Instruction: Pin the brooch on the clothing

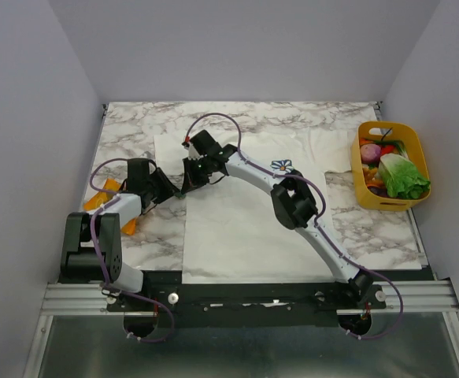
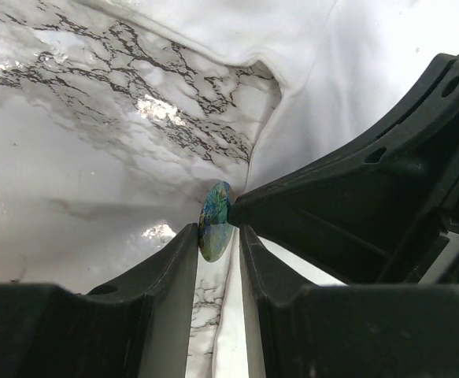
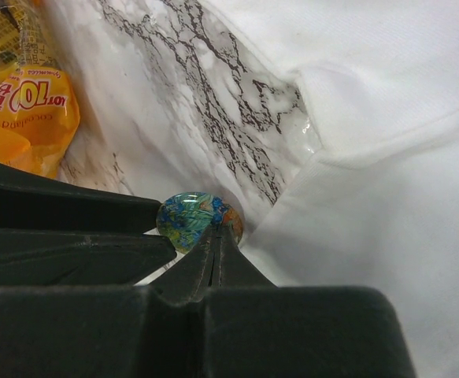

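The brooch [image 2: 215, 219] is a small glassy dome, blue-green with a touch of orange [image 3: 188, 219]. It stands on edge just above the marble, beside the sleeve of the clothing [image 1: 245, 220], a white T-shirt with a blue flower print [image 1: 283, 166]. My left gripper [image 2: 216, 230] is closing on the brooch at its fingertips. My right gripper [image 3: 217, 230] is shut, and its pointed tip touches the brooch's face from the shirt side. In the top view both grippers [image 1: 183, 186] meet at the shirt's left edge and the brooch shows between them.
A yellow basket [image 1: 360, 175] of toy vegetables stands at the right edge of the marble table [image 1: 135, 126]. An orange snack packet [image 3: 24, 102] lies on the left under my left arm. Grey walls close in three sides.
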You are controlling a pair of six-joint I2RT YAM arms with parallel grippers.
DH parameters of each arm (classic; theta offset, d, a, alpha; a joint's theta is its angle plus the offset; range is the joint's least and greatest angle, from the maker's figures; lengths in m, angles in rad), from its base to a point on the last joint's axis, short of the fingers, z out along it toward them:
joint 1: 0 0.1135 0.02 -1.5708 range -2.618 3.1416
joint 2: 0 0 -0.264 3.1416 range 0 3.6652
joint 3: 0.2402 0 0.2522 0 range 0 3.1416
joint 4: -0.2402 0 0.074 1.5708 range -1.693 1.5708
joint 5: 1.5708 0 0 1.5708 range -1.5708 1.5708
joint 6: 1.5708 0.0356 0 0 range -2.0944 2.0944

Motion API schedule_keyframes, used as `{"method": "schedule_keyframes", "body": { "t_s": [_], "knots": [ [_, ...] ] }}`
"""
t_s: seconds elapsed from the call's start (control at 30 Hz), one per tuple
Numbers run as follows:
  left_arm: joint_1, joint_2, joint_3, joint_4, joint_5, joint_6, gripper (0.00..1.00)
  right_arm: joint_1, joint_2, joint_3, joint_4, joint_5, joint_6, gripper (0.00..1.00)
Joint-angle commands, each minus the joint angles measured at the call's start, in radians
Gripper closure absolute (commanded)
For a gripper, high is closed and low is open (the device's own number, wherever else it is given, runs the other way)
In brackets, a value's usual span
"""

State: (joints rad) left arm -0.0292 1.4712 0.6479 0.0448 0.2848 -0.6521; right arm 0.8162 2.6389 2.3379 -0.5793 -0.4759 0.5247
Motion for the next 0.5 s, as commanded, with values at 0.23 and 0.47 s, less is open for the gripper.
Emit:
{"method": "schedule_keyframes", "body": {
  "t_s": [0.23, 0.47],
  "knots": [
    [-0.001, 0.034, -0.004, 0.010, 0.024, -0.014, 0.70, 0.014, -0.011, -0.057, 0.009, -0.049, 0.012, 0.99],
    [-0.001, 0.047, -0.008, 0.023, 0.004, -0.014, 0.98, 0.012, -0.020, -0.071, 0.016, -0.070, 0.014, 0.99]
  ]
}}
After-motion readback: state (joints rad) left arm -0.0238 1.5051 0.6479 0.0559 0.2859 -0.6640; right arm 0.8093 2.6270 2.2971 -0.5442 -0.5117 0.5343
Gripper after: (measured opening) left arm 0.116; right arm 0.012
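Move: The brooch stands tilted on edge just off the left fingertips, about 1 cm ahead, 1 cm right and 1 cm below, between the open fingers. From the right hand it is roughly 1 cm left and 1 cm below, level fore and aft, against those shut tips. From the left hand, the clothing's side edge lies some 3 cm right and 1 cm ahead, its sleeve about 14 cm ahead and 1 cm left, the orange bag 17 cm left and 3 cm back, all roughly 3 cm lower. The left fingers close on the brooch and pinch it across its thin edge, most of the closing coming late as the hand sinks about 1 cm around it. The right hand stays put, its shut fingertips still against the brooch's other side. ##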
